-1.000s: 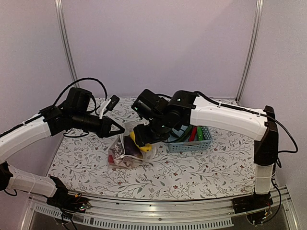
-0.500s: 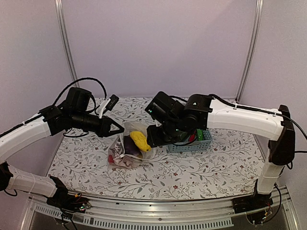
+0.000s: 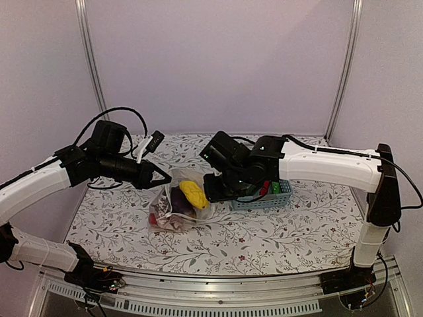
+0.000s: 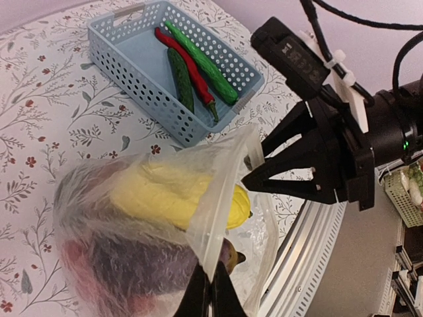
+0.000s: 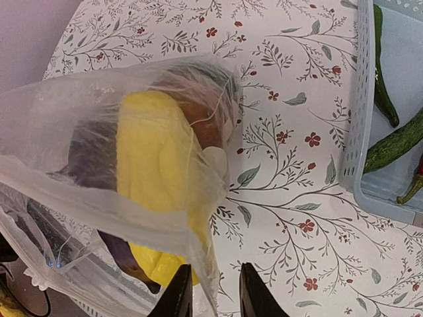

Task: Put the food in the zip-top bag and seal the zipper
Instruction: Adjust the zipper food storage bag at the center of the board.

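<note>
The clear zip-top bag (image 3: pixel 173 206) lies left of centre, its mouth held up. My left gripper (image 4: pixel 213 294) is shut on the bag's rim, where the zipper (image 4: pixel 221 198) runs. Inside the bag I see a yellow lemon-like piece (image 5: pixel 155 178) on a dark purple eggplant (image 5: pixel 125 254), with red pieces lower down. My right gripper (image 5: pixel 215 294) is at the opposite side of the mouth. Its jaws stand a little apart, with the bag's thin edge hanging between them. Two green cucumbers (image 4: pixel 201 63) and a red chili (image 4: pixel 185 63) lie in the basket.
The light-blue slotted basket (image 3: pixel 264 200) stands to the right of the bag, just behind my right wrist. A floral cloth (image 3: pixel 277 231) covers the table. A metal rail (image 3: pixel 218 281) runs along the near edge.
My right gripper has let the yellow piece go into the bag and pulled back to the bag's right side, its jaws narrowing. The left gripper has kept its hold.
</note>
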`<state>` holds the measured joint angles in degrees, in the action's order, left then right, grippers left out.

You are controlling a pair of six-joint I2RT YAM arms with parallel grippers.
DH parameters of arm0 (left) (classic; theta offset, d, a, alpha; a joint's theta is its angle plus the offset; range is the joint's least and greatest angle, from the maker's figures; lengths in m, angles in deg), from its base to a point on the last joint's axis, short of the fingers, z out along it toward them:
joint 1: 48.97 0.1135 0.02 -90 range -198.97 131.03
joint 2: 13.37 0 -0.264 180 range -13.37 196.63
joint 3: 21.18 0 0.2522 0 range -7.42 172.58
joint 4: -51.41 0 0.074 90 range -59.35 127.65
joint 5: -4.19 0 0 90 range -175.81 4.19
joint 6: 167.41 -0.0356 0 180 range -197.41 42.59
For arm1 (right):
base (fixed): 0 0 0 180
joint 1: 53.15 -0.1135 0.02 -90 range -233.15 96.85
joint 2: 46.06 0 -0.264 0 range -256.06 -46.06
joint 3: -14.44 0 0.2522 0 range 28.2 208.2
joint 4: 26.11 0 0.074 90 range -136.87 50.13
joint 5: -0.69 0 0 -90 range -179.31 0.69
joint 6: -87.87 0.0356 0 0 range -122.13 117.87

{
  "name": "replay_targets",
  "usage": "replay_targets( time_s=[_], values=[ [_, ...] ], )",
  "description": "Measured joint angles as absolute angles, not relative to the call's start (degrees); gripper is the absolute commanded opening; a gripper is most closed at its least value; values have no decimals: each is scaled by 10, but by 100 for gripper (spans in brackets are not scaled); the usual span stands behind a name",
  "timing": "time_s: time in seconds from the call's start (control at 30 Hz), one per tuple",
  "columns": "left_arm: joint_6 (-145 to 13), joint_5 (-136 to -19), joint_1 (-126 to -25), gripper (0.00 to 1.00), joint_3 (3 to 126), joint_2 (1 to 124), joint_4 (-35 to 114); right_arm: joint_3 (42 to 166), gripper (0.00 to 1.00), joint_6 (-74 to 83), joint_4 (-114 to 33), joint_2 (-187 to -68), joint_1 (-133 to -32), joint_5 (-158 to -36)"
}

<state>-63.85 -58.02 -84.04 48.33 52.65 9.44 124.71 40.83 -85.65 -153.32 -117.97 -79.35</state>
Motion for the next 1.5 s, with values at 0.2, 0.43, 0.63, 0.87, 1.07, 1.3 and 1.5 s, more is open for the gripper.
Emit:
replay_targets(
  time_s=[0.2, 0.43, 0.63, 0.87, 1.07, 1.3, 1.5],
  values=[
    [-638, -580, -840, 0, 483, 526, 94, 1245, 0, 415, -843, -1533, -1177, -802],
    [-639, -580, -834, 0, 487, 527, 90, 1245, 0, 414, -818, -1529, -1176, -829],
    [-654, -575, -830, 0, 571, 552, 31, 1246, 0, 400, -785, -1476, -1185, -849],
    [-670, -575, -829, 26, 619, 581, -17, 1243, 0, 397, -737, -1447, -1191, -853],
    [-668, -592, -832, 82, 600, 576, -20, 1209, 0, 419, -719, -1452, -1191, -833],
    [-654, -654, -862, 100, 502, 478, -9, 1204, 0, 435, -711, -1459, -1191, -789],
    [-603, -682, -883, 100, 415, 369, -1, 1204, 0, 436, -705, -1467, -1187, -777]
  ],
)
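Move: The zipper bag's right-hand rim already lies between the right hand's partly open fingertips. From that hand the yellow squash inside is about 5 cm left, 1 cm ahead and 4 cm below; the eggplant is some 8 cm left, level fore-and-aft and 6 cm below. The blue basket stands about 16 cm right, 12 cm ahead and 13 cm lower. The left hand still pinches the rim elsewhere; from it the right-hand rim is roughly 12 cm right, 4 cm back and 5 cm below. The right fingers pinch shut on the bag's rim and pull it up some 10 cm, drifting slightly left, then ease back about 3 cm with the grip kept, the hand tilting nearly 20 degrees so its fingertips swing left. The left hand, still pinching, first rises about 4 cm, then opens wide to let go of the rim and backs off down, back and to its left. ##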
